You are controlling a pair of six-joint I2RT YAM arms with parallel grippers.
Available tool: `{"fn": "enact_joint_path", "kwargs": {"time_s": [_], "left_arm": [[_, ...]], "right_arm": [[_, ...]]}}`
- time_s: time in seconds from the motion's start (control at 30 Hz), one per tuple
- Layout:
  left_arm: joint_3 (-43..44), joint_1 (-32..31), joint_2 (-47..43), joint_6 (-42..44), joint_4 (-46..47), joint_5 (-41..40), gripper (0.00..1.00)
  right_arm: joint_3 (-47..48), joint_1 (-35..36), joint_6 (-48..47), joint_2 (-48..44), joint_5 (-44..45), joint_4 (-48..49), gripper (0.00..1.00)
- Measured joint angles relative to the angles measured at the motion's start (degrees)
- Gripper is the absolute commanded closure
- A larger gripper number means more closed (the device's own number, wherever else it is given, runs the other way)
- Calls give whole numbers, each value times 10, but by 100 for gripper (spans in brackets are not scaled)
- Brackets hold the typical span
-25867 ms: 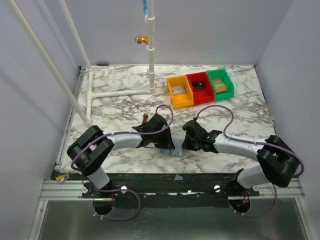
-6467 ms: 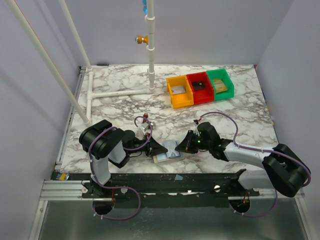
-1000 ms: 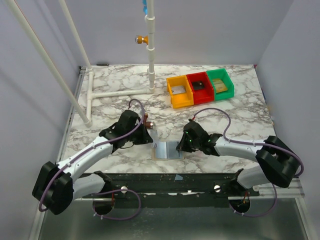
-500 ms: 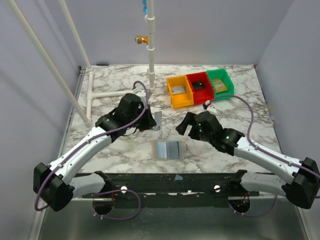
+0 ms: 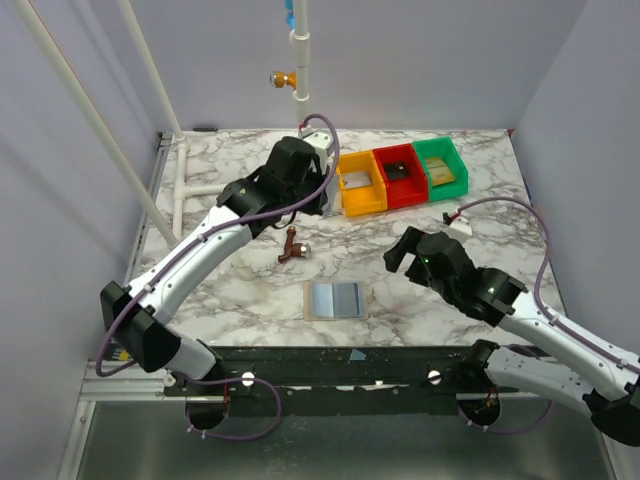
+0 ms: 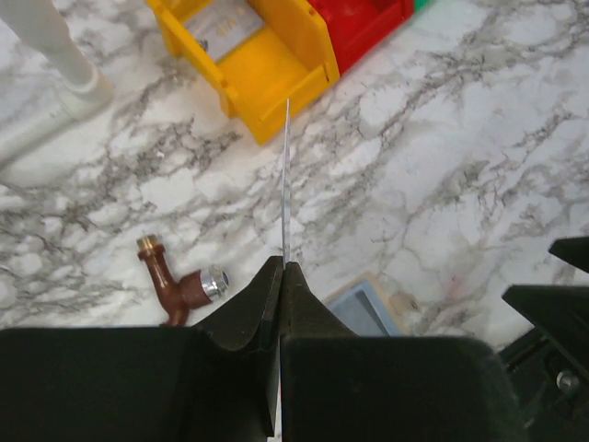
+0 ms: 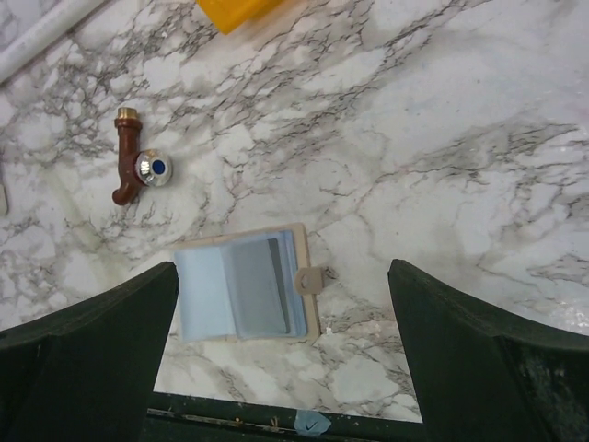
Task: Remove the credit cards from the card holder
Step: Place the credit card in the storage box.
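Note:
The card holder (image 5: 335,299) lies opened flat on the marble near the front edge, pale blue leaves with a tan border and tab (image 7: 244,287). A grey card (image 7: 262,285) shows in its right leaf. My left gripper (image 5: 322,192) hangs by the yellow bin (image 5: 360,182), shut on a thin credit card (image 6: 286,175) seen edge-on as a line rising from the closed jaws of that gripper (image 6: 282,265). My right gripper (image 5: 398,250) is raised to the right of the holder; in its wrist view this gripper (image 7: 283,267) stands wide open, nothing between its fingers (image 7: 101,322).
Red (image 5: 400,175) and green (image 5: 440,165) bins stand beside the yellow one, each holding something flat. A brown pipe fitting with a silver cap (image 5: 292,247) lies left of centre. White pipe pieces (image 5: 200,188) lie at the back left.
My left arm has carried the card from beside the holder up and away to the yellow bin. My right gripper has opened, let go of the holder and drawn back to the right.

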Motion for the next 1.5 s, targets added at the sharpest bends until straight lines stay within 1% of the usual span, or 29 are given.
{"fn": "enact_joint_path", "kwargs": {"time_s": [0.27,0.37,0.5,0.6,0.73,0.83,1.03,1.2,1.5], "left_arm": [[212,-28,153,103,-30,-106,100],[304,-47,227,159,-39,-157,100],[366,-61,305,240,-35,-221,100],[388,-66,353,293,-28,-259,100],[393,-67,396,357,-4,-289,100],[396,-66,422,413,21,-297,100],[431,-65,479,487,63,-297,100],[465,-58,527,518,70,-290,100],[465,-21,541,531,64,-244,100]], "right_arm": [[1,0,21,-62,51,-64,0],[10,0,26,-71,63,-86,0],[28,0,30,-76,76,-111,0],[39,0,31,-88,85,-128,0],[56,0,35,-94,95,-151,0],[69,0,35,-94,100,-166,0],[103,0,35,-92,107,-193,0],[111,0,36,-92,109,-209,0],[111,0,44,-92,110,-229,0]]}}
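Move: Held in the shut left fingers, the card is headed for the yellow box, about 20 cm ahead, 11 cm right and 24 cm below that hand. From the same hand, the red box lies some 21 cm ahead and 23 cm right, and the brass tap 4 cm ahead and 8 cm left, both down at table level. From the empty right hand, the yellow box is roughly 28 cm ahead, 9 cm left and 14 cm below. Left hand carries the card about 22 cm forward, then down, towards the yellow box, rolling; right shifts rightward. ##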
